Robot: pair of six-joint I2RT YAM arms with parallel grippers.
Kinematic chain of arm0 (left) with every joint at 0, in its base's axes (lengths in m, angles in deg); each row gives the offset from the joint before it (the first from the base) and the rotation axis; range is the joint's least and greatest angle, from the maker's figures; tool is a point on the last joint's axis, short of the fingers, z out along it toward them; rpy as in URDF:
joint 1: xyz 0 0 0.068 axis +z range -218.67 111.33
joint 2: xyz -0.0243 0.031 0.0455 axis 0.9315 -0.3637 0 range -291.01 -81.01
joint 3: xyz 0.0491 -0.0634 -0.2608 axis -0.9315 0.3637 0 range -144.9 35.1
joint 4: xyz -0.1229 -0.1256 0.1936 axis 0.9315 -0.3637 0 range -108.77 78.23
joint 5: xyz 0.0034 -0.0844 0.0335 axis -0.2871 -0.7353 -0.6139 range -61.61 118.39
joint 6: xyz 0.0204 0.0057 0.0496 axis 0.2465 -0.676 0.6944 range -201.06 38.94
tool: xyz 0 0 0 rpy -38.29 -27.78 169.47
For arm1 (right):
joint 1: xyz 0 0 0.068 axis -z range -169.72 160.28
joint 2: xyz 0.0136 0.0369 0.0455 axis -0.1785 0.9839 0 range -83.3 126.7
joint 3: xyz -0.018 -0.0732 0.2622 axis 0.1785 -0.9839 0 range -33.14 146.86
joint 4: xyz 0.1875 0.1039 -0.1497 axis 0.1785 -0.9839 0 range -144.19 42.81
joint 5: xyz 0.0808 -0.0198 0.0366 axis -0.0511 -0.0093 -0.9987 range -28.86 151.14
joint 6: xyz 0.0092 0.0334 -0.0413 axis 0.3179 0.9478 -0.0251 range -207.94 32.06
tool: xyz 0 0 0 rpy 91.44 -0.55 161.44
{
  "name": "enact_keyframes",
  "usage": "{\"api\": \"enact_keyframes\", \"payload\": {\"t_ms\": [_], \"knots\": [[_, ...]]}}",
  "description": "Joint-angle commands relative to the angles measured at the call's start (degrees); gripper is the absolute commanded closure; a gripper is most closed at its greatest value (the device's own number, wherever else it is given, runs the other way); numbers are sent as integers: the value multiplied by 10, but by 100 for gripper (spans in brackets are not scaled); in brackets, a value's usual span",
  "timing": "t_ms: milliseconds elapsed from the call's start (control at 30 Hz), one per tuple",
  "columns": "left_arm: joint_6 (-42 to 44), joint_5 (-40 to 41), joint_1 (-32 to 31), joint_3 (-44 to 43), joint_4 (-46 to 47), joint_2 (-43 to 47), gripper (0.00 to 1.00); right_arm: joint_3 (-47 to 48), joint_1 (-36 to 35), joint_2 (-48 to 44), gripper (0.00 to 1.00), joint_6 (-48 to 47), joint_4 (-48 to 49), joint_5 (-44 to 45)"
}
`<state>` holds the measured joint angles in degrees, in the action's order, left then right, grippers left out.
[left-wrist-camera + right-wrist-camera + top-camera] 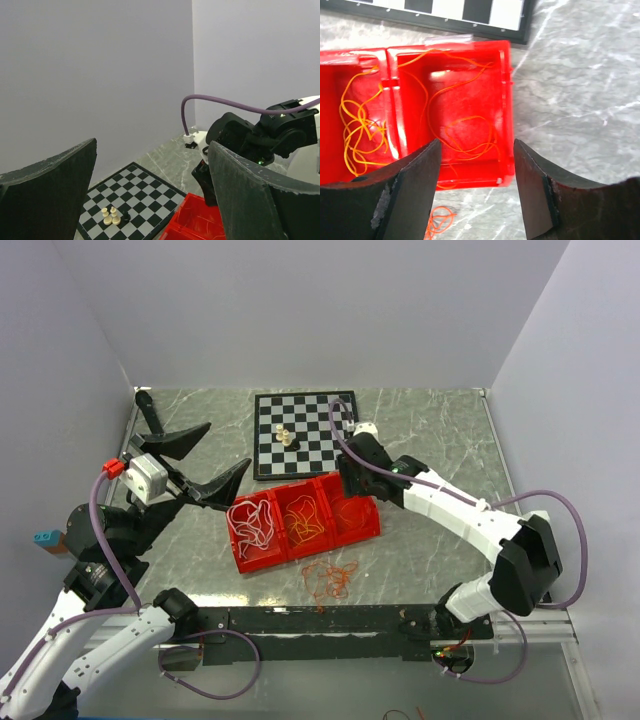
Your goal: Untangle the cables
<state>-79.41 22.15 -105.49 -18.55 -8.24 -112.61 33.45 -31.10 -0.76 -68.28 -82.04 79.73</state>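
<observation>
A red tray (236, 552) with three compartments lies in the middle of the table. White cables (255, 523) fill its left compartment and yellow-orange cables (305, 521) its middle one. Thin red-orange cables (465, 135) lie in the right compartment. More red-orange cables (330, 580) lie loose on the table in front of the tray. My right gripper (477, 150) hovers open over the right compartment, nothing between its fingers. My left gripper (228, 445) is raised left of the tray, wide open and empty.
A chessboard (320, 440) with three small pieces (284, 436) lies just behind the tray. Grey walls close in the table on the left, back and right. The right arm (250, 135) reaches in over the tray's right end.
</observation>
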Motion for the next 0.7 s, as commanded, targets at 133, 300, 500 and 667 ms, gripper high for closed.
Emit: {"api": "enact_keyframes", "payload": {"t_ms": [133, 300, 500, 667], "knots": [[-12, -9, 4, -9, 3, 7, 3, -25, 45, 13, 33, -7, 11, 6], [-11, -5, 6, -11, 1, 8, 4, -23, 65, 71, 39, -12, 35, -9], [-8, -3, 5, -14, -1, 10, 3, -15, 79, 111, 53, -5, 51, -25], [-6, -3, 5, -17, -1, 8, 3, -51, 92, 92, 74, 48, 57, 9]]}}
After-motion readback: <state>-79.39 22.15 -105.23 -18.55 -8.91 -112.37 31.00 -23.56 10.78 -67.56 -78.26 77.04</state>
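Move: The right gripper is open above the red tray. The middle of the tray's right end wall is about 2 cm ahead, 3 cm to the right and 9 cm below. The thin orange cable in the end compartment is level with the hand and 2 cm left; the yellow cable in the middle compartment is 2 cm back and some 12 cm left. The orange pile on the table is roughly 16 cm back, 6 cm left. From the left hand, that wall is about 14 cm ahead, 26 cm right and 40 cm down. Slide the right gripper about 3 cm to the right until it is over the red tray's right end wall, then sink about 8 cm onto it while easing 2 cm forward. Tip the fingers some 10 degrees more downward, and close them to about half their starting gap so that one tip is on each side of the wall. ##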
